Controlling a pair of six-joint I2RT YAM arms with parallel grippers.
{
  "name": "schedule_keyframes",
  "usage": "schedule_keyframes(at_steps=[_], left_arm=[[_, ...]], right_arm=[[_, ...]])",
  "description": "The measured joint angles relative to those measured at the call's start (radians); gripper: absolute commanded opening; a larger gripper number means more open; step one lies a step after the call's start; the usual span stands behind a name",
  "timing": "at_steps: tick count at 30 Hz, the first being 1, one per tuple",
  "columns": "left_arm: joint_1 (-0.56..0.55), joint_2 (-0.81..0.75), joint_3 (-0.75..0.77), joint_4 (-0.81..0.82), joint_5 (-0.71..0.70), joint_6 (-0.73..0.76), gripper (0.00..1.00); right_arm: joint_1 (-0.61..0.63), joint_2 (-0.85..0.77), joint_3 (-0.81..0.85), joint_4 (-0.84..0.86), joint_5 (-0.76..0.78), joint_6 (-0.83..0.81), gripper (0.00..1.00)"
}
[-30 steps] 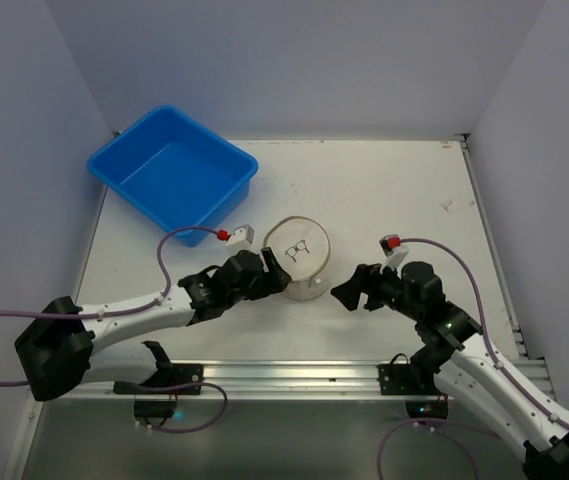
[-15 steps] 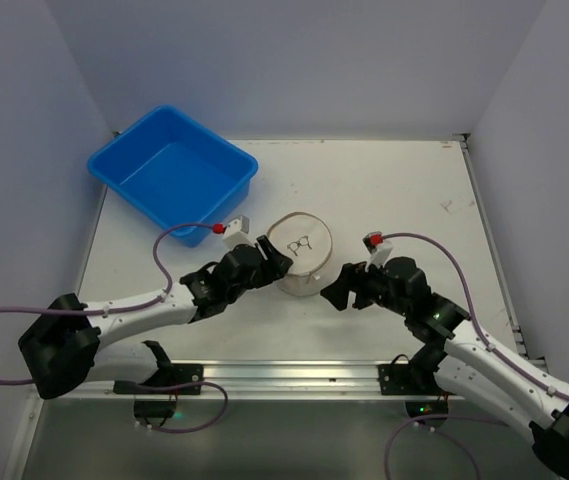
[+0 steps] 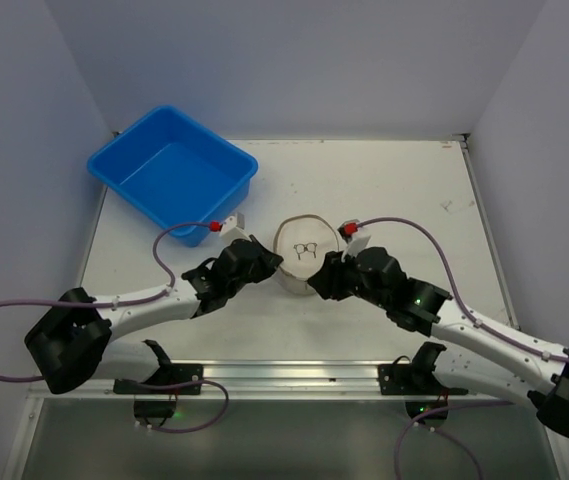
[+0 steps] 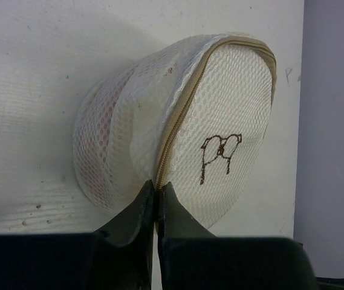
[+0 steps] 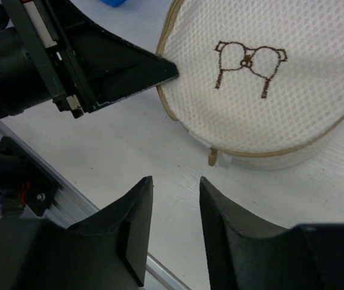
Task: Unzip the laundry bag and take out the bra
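Note:
The laundry bag [image 3: 302,255], a small cream mesh drum with a dark bra-outline mark on its top face, lies on the table between both arms. In the left wrist view the bag [image 4: 220,121] has a tan zipper along its rim, and my left gripper [image 4: 158,186] is shut on that rim seam. My right gripper [image 5: 176,180] is open on the bag's near right side, nothing between its fingers. The tan zipper pull [image 5: 213,159] hangs just ahead of its fingertips. The bra is hidden inside; a faint pink tint shows through the mesh wall.
A blue tub [image 3: 172,170] stands at the back left of the white table [image 3: 404,190]. The left gripper's black fingers [image 5: 129,72] reach in from the left in the right wrist view. A metal rail [image 3: 284,375] runs along the near edge.
Both arms have moved in to the bag. My left gripper has shut on the zipper seam. My right gripper has come up and left to the bag's side, its jaws narrower than before.

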Motion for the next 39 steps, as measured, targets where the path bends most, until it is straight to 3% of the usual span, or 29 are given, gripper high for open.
schedule_keyframes(at_steps=[4, 10, 25, 29, 34, 39], left_arm=[[0.0, -0.011, 0.0, -0.002, 0.001, -0.008, 0.0], [0.0, -0.042, 0.0, -0.008, 0.005, -0.015, 0.0], [0.0, -0.072, -0.003, -0.016, 0.016, -0.029, 0.0], [0.0, -0.092, -0.005, -0.017, 0.016, -0.029, 0.0], [0.0, -0.099, -0.01, -0.019, 0.014, -0.028, 0.0], [0.006, -0.104, -0.01, -0.03, 0.009, -0.024, 0.0]], right_arm=[[0.073, 0.111, 0.064, -0.003, 0.071, 0.049, 0.34], [0.136, 0.237, 0.08, -0.026, 0.134, 0.143, 0.36], [0.143, 0.393, 0.118, -0.046, 0.251, 0.208, 0.3], [0.143, 0.428, 0.145, -0.043, 0.258, 0.205, 0.24], [0.143, 0.432, 0.158, -0.043, 0.275, 0.19, 0.0], [0.138, 0.411, 0.151, -0.045, 0.275, 0.181, 0.0]])
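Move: The zipper pull hangs at the near edge of the laundry bag's lid, about 2 cm ahead of the right fingertips, 4 cm to their left and 8 cm below. From the right hand, the glasses print on the lid is roughly 9 cm ahead, 2 cm left and 6 cm lower. The left hand already pinches the bag's rim; from it the pull lies some 5 cm back, 5 cm to the right and 3 cm below. Right hand drops about 7 cm, easing left, and pinches the zipper pull; left keeps its pinch, rising 3 cm. ##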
